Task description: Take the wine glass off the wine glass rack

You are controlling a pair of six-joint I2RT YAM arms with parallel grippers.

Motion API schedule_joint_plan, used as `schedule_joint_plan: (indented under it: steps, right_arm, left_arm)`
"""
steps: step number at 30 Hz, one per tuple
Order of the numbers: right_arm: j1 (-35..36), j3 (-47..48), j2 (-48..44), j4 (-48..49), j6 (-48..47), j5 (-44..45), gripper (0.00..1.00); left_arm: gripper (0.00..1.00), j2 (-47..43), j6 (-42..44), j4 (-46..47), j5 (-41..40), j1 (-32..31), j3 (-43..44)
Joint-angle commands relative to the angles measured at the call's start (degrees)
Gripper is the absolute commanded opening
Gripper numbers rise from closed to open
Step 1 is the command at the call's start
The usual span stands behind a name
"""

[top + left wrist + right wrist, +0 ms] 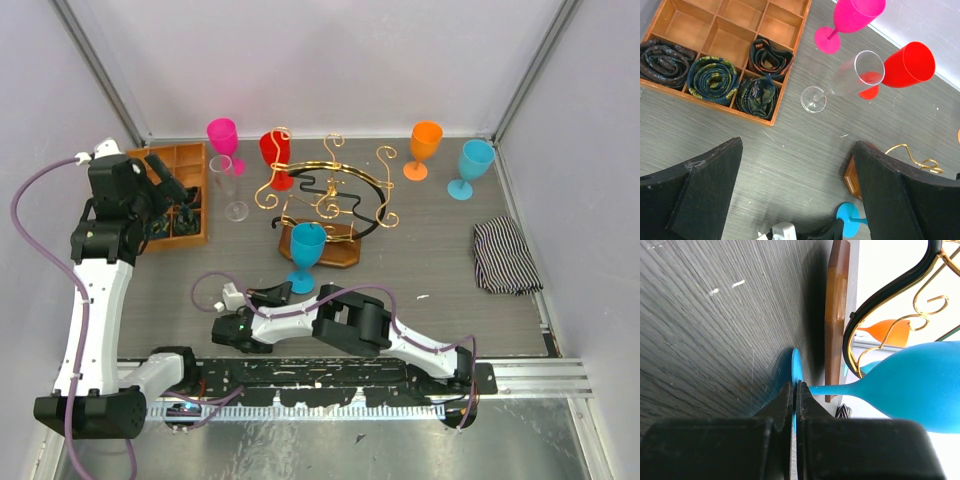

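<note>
A blue wine glass (pixel 307 245) stands upright on the table just in front of the wine glass rack (pixel 330 195), a gold wire stand on a brown wooden base. My right gripper (pixel 285 292) lies low on the table, shut on the rim of the glass's foot. In the right wrist view the gripper (pixel 795 387) pinches the thin blue foot disc, with the bowl (pixel 920 390) to the right and the rack's base (pixel 836 315) behind. My left gripper (pixel 797 145) hangs open and empty above the table, by the tray of rolled ties.
An orange compartment tray (pixel 175 160) with rolled ties sits at the left. A clear flute (pixel 228 185), a pink glass (pixel 222 135) and a red glass (pixel 275 155) stand near the rack. An orange glass (pixel 425 145), another blue glass (pixel 472 165) and a striped cloth (pixel 505 255) are at the right.
</note>
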Motion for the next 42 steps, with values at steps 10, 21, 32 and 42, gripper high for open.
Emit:
schedule_joint_plan:
  steps: [10,21,32,42]
  right_arm:
    - [0.2,-2.2,3.0,4.4,7.8,-15.9,0.01]
    - [0.1,-2.3,2.9,4.4,7.8,-16.7,0.01]
    - [0.2,-2.3,2.8,4.4,7.9,-17.8,0.01]
    - [-0.1,-1.9,2.5,3.9,8.1,-18.6,0.01]
  left_arm:
    - [0.98,-1.0,0.7,1.9,1.1,0.2,-1.2]
    - [0.98,-1.2,0.8,2.8,3.4,0.2,-1.8]
    - [0.99,1.0,-6.8,25.1,34.6,-0.6,-0.6]
    - [0.98,17.0,7.6,11.8,32.4,-14.2,15.2]
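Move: The gold rack, its middle about 32 cm to the left hand's right, 4 cm ahead and 15 cm lower, is where the open left hand heads. From that hand the clear glass stands 14 cm ahead and 10 cm right, the red glass 23 cm ahead and 21 cm right, and the blue glass, its foot in the right fingers, 6 cm back and 28 cm right, all roughly 22 cm lower. From the right hand the rack is 12 cm ahead, 7 cm right and 12 cm higher. Left hand, open, swings some 16 cm right towards the rack, rising, turning clockwise; right keeps pinching the blue glass's foot. ##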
